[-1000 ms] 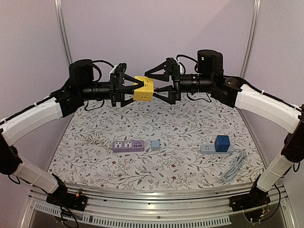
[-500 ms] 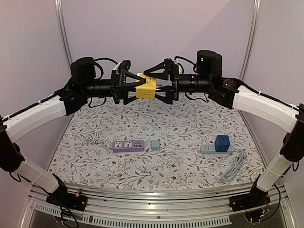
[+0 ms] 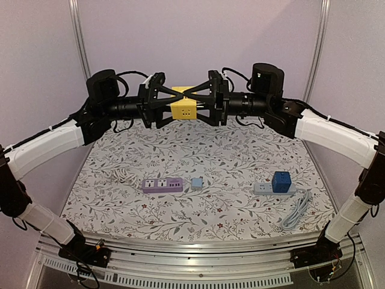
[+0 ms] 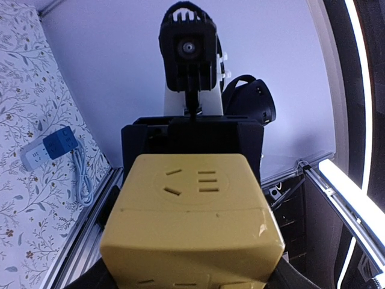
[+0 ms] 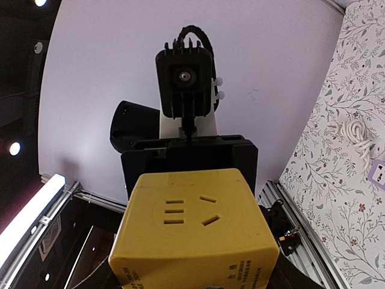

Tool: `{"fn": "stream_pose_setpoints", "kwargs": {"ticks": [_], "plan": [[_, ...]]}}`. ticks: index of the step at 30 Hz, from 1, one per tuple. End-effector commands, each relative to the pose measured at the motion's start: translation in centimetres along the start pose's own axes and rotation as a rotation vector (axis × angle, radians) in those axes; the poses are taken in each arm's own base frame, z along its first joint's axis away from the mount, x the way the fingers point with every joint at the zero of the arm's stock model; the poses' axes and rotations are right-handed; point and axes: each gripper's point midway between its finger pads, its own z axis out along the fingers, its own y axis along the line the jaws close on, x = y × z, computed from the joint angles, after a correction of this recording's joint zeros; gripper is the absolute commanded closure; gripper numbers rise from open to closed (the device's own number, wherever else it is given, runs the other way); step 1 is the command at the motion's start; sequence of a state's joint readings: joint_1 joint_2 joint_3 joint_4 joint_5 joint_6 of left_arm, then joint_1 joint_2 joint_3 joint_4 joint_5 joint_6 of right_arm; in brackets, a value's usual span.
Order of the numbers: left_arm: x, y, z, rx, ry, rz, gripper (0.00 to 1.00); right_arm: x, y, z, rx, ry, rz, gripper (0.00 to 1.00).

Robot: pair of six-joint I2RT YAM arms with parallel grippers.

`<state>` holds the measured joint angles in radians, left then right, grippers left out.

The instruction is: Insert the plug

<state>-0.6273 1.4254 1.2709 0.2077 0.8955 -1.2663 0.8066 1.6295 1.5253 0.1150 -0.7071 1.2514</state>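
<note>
The plug is a yellow cube (image 3: pixel 183 108) with socket slots on its faces, held high above the table between both arms. My left gripper (image 3: pixel 179 106) is shut on it from the left. From the right, my right gripper (image 3: pixel 187 106) has its fingers closed against the same cube, and the two pairs of fingers cross over it. The left wrist view is filled by the yellow cube (image 4: pixel 192 211), which sits in the left gripper (image 4: pixel 192 268) with the right wrist behind it. The right wrist view mirrors this: the cube (image 5: pixel 195 232) sits in the right gripper (image 5: pixel 195 274).
On the flowered table lie a purple power strip (image 3: pixel 162 184), a small light-blue cube (image 3: pixel 197 183), and a grey strip (image 3: pixel 264 188) carrying a blue cube (image 3: pixel 281 180) with a white cable (image 3: pixel 296 211). A coiled white cord (image 3: pixel 122 175) lies at the left.
Both arms have risen slightly. The right gripper, open beside the cube a second ago, has slid over it and closed on it. The left grip is unchanged.
</note>
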Motion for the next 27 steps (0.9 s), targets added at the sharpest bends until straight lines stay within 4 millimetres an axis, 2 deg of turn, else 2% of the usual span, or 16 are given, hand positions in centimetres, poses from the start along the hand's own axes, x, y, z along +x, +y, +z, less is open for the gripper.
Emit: {"fn": "stream_pose_setpoints", "kwargs": {"ticks": [1,6,8,14,18,21,24,27], "plan": [[0.5,1.0,0.7,-0.019,0.017,0.028,0.80,1.3,-0.5,0.1,0.023,0.020,0.050,0.73],[0.5,0.9,0.3,-0.036,0.002,0.076,0.32,1.5,-0.2,-0.2,0.022,0.017,0.055,0.80],[0.7,0.8,-0.1,-0.049,0.000,0.105,0.03,1.5,0.0,-0.4,0.023,0.014,0.054,0.84],[1.4,1.8,-1.7,-0.112,0.007,0.197,0.00,1.8,0.0,-1.2,0.056,0.005,0.067,0.97],[2.4,4.3,-3.6,-0.260,0.015,0.240,0.01,1.9,-0.5,-1.9,0.082,-0.013,0.094,1.00],[2.2,5.3,-5.6,-0.392,-0.056,0.391,0.00,1.8,-1.8,-2.6,0.123,-0.036,0.166,1.00],[0.9,7.2,-8.4,-0.562,-0.187,0.527,0.01,1.9,-2.8,-3.2,0.141,-0.050,0.268,1.00],[0.4,7.3,-9.0,-0.576,-0.231,0.685,0.00,2.3,-3.7,-3.6,0.157,-0.046,0.359,1.00]]}}
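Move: The yellow plug sits between my two hands, gripped by both: its middle is about 2 cm to the right of my left hand's point, level in height and depth. From my right hand it lies some 2 cm to the left. Counted from my right hand, about 39 cm lower and 4 cm farther ahead, the purple power strip lies roughly 12 cm left and the small light-blue block about 2 cm right. I open my left fingers wide and let go of the yellow plug, sinking slightly, then draw that hand away to my left, about 6 cm, and down about 5 cm, rolling it and swinging its fingertips down and forward. My right hand keeps its grip on the plug, lowering it some 4 cm while easing right and a little back, with a slight roll. ##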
